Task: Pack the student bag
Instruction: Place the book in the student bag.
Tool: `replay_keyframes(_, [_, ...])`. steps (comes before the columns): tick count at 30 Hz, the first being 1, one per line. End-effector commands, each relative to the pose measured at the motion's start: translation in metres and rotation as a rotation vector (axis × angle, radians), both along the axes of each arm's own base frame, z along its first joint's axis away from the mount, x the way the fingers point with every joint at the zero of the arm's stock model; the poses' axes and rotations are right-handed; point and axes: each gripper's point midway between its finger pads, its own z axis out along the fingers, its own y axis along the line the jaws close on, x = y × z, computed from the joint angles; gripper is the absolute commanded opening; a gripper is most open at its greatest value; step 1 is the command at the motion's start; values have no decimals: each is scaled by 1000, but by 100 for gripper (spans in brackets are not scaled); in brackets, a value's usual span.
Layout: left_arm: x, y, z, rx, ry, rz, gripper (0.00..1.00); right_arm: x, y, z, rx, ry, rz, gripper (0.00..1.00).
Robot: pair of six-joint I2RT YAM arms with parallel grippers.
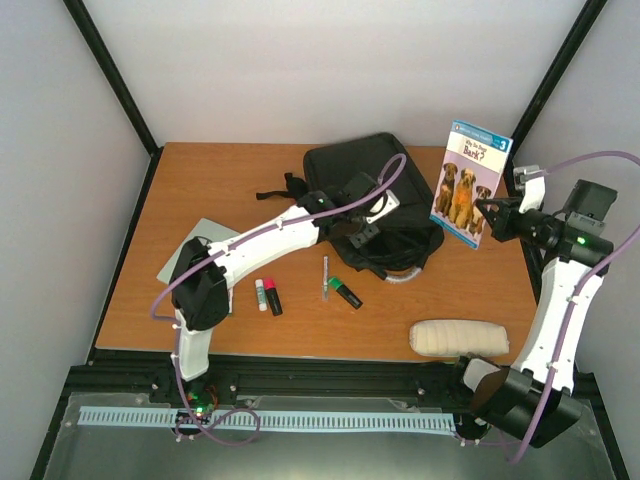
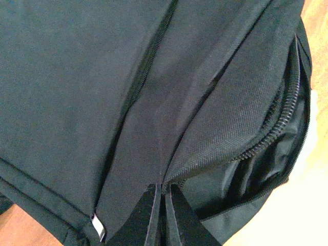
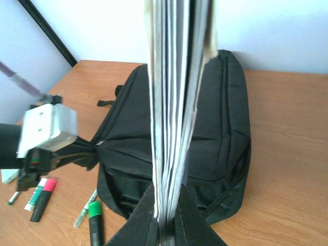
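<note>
The student bag (image 1: 352, 168), a large black fabric backpack, lies at the back middle of the table. Its zip gapes along the near right side (image 2: 287, 128). My left gripper (image 1: 365, 226) is shut, and its fingertips (image 2: 163, 188) pinch the fabric edge by the zip opening. My right gripper (image 1: 492, 222) is shut on the right edge of a thin picture book with dogs on its cover (image 1: 470, 182). It holds the book upright above the table, right of the bag. In the right wrist view the book's pages (image 3: 174, 102) stand edge-on between the jaws (image 3: 166, 220), with the bag (image 3: 225, 128) behind them.
In front of the bag lie a pink-capped marker (image 1: 272, 297), a green-and-white stick (image 1: 260, 292), a slim pen (image 1: 325, 275) and a green highlighter (image 1: 346, 292). A cream-white rolled pouch (image 1: 460, 338) lies near the front right edge. A pale sheet (image 1: 195, 245) is under the left arm.
</note>
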Motion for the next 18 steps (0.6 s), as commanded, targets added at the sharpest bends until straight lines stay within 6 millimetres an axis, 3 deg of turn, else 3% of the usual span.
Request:
replay_keyframes(1, [26,-7,42,-134,-109,124,1,-24,15,20,16,20,45,3])
replay_keyframes(5, [38,-5,47,-232,-92,194,1,-36,26,18,64,59,87,3])
replay_keyframes(9, [52,-1,50,-370,-43,242,1,-36,29,3,129,117,96,3])
replay_keyframes(15, [70,5,69,-484,-52,309,1,-36,39,-16,330,277,157,3])
replay_keyframes(18, [80,6,80,-515,-67,338,1,-38,43,-13,370,314,178,3])
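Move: The book is already in the right fingers, high up; the middle of the student bag lies about 20 cm to this hand's left, 12 cm farther out and some 27 cm below. The green-capped marker is about 27 cm left of the right hand and 10 cm nearer the base, and the beige roll some 22 cm back, just 1 cm left. The left fingers already pinch the bag's lifted cloth, with its middle about 8 cm ahead, 2 cm right and 14 cm below. Keeping its pinch on the raised cloth beside the zip, the left hand carries the cloth about 6 cm forward over the bag, barely rising, while its wrist turns some 25 degrees, partly counter-clockwise and with its right side lifting. The right hand keeps hold of the book, first easing up and back and then sinking, and ends about 3 cm back, 3 cm left and a little lower, tipping the fingers down some 15 degrees while the book swings left towards the bag. ##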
